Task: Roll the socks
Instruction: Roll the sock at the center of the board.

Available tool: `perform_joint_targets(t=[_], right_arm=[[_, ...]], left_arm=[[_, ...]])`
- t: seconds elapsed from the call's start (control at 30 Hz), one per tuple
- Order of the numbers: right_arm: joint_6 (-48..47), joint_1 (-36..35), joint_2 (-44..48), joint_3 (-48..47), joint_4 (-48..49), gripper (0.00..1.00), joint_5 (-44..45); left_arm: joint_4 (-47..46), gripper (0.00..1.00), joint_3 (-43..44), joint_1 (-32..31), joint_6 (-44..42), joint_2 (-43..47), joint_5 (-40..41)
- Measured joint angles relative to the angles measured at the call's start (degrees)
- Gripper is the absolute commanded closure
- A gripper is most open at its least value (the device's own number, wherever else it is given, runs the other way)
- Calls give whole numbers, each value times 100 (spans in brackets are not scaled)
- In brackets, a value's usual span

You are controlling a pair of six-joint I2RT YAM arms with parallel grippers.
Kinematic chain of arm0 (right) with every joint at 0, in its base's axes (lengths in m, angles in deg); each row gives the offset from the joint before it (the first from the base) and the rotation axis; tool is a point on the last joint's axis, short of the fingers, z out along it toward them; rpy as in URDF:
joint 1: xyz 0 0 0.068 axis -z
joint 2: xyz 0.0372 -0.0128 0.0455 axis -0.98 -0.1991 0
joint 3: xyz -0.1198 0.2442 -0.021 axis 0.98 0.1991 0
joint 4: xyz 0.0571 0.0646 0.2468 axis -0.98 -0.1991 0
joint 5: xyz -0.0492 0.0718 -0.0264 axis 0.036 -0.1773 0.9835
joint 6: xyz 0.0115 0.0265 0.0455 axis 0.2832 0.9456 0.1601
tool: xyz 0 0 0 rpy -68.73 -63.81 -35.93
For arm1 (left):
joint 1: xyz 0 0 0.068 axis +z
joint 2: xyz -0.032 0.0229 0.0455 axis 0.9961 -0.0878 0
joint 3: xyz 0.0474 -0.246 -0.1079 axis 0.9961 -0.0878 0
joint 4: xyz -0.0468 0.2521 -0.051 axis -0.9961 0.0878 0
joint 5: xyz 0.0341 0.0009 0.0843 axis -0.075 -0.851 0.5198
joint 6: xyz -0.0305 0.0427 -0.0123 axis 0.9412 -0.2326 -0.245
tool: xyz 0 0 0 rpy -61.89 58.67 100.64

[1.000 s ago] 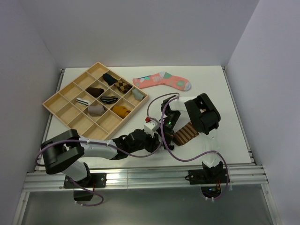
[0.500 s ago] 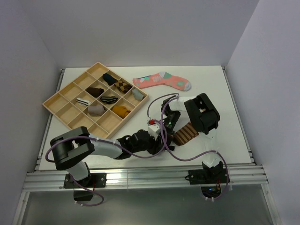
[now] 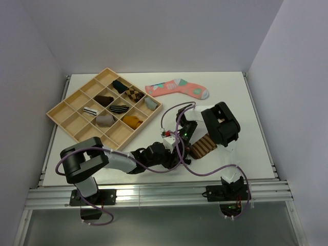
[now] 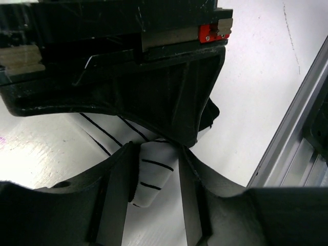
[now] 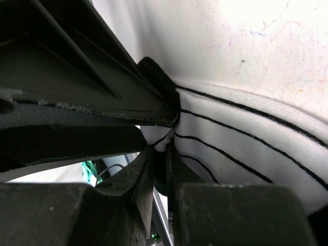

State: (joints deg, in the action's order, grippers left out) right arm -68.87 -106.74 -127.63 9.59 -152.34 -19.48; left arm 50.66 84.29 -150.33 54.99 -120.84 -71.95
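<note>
The white sock (image 5: 246, 138) with thin black stripes lies on the table under both grippers; the top view hides it. My right gripper (image 5: 160, 151) is shut on a pinch of its fabric. In the left wrist view a rolled fold of the white sock (image 4: 154, 177) sits between the fingers of my left gripper (image 4: 158, 154). The fold rests against one finger, with a gap to the other, so that gripper is open. The brown sock (image 3: 203, 146) with tan bands lies just right of the two grippers (image 3: 176, 147), partly under the right arm.
A wooden compartment tray (image 3: 66, 110) with several rolled socks stands at the back left. A coral-pink patterned sock (image 3: 177, 88) lies flat at the back centre. The table's near edge and metal rail (image 4: 300, 128) run close to the grippers.
My left gripper's jaws have widened around the sock fold. The left arm's elbow has swung right, toward the centre. The right arm and the brown sock have stayed put.
</note>
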Motion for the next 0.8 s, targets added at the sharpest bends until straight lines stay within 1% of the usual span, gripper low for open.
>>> perform_joint_targets(t=[0.07,0.17,0.2,0.27,0.33,0.37,0.47,0.5,0.57,0.6,0.67,0.8], right_arm=[[0,0,0,-9,-7,92,39],[7,0,0,-22,-28,92,127],[15,0,0,-22,-28,92,151],[52,13,2,-22,-31,91,175],[107,15,7,-22,-22,87,188],[131,15,17,-20,-17,84,203],[227,22,131,63,55,72,295],[269,26,205,118,107,66,334],[363,37,424,256,212,62,437],[387,44,555,334,286,59,487],[415,92,791,446,415,57,590],[382,304,1095,527,780,56,601]], left_arm=[[-17,58,35,0,-7,-57,-4],[-59,68,79,-13,-4,-129,-15],[-79,76,92,-15,4,-149,-35],[-79,85,120,-24,33,-179,-68],[-61,96,153,-24,59,-192,-94],[-42,100,177,-24,70,-205,-122],[120,100,330,-20,129,-275,-210],[181,100,398,-17,164,-308,-227],[337,100,564,4,245,-402,-306],[413,100,643,17,284,-444,-330],[516,99,761,48,385,-507,-380],[601,100,807,162,597,-527,-546]])
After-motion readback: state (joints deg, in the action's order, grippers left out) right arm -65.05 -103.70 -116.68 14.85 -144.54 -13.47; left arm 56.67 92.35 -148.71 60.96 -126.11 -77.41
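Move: The white striped sock lies almost under both hands. From the left hand its middle is about 3 cm ahead, 3 cm to the right and 2 cm lower, with a fold already between the open fingers. From the right hand, which still pinches its end, it is some 2 cm ahead, 2 cm left and 1 cm lower. The brown striped sock lies roughly 7 cm ahead and 8 cm right of the right hand. The mustard sock in the tray is about 18 cm ahead and 20 cm left of the left hand. Rightward, slow and almost level, the left hand slides about 2.5 cm into the white striped sock's fold while its fingers go from half open to shut, pinching the cloth; its wrist rolls slightly. Once they are shut, the right hand opens its fingers to let go of its end and backs off, first a little right, then about 2.5 cm forward and slightly up, tilting some 15 degrees. ##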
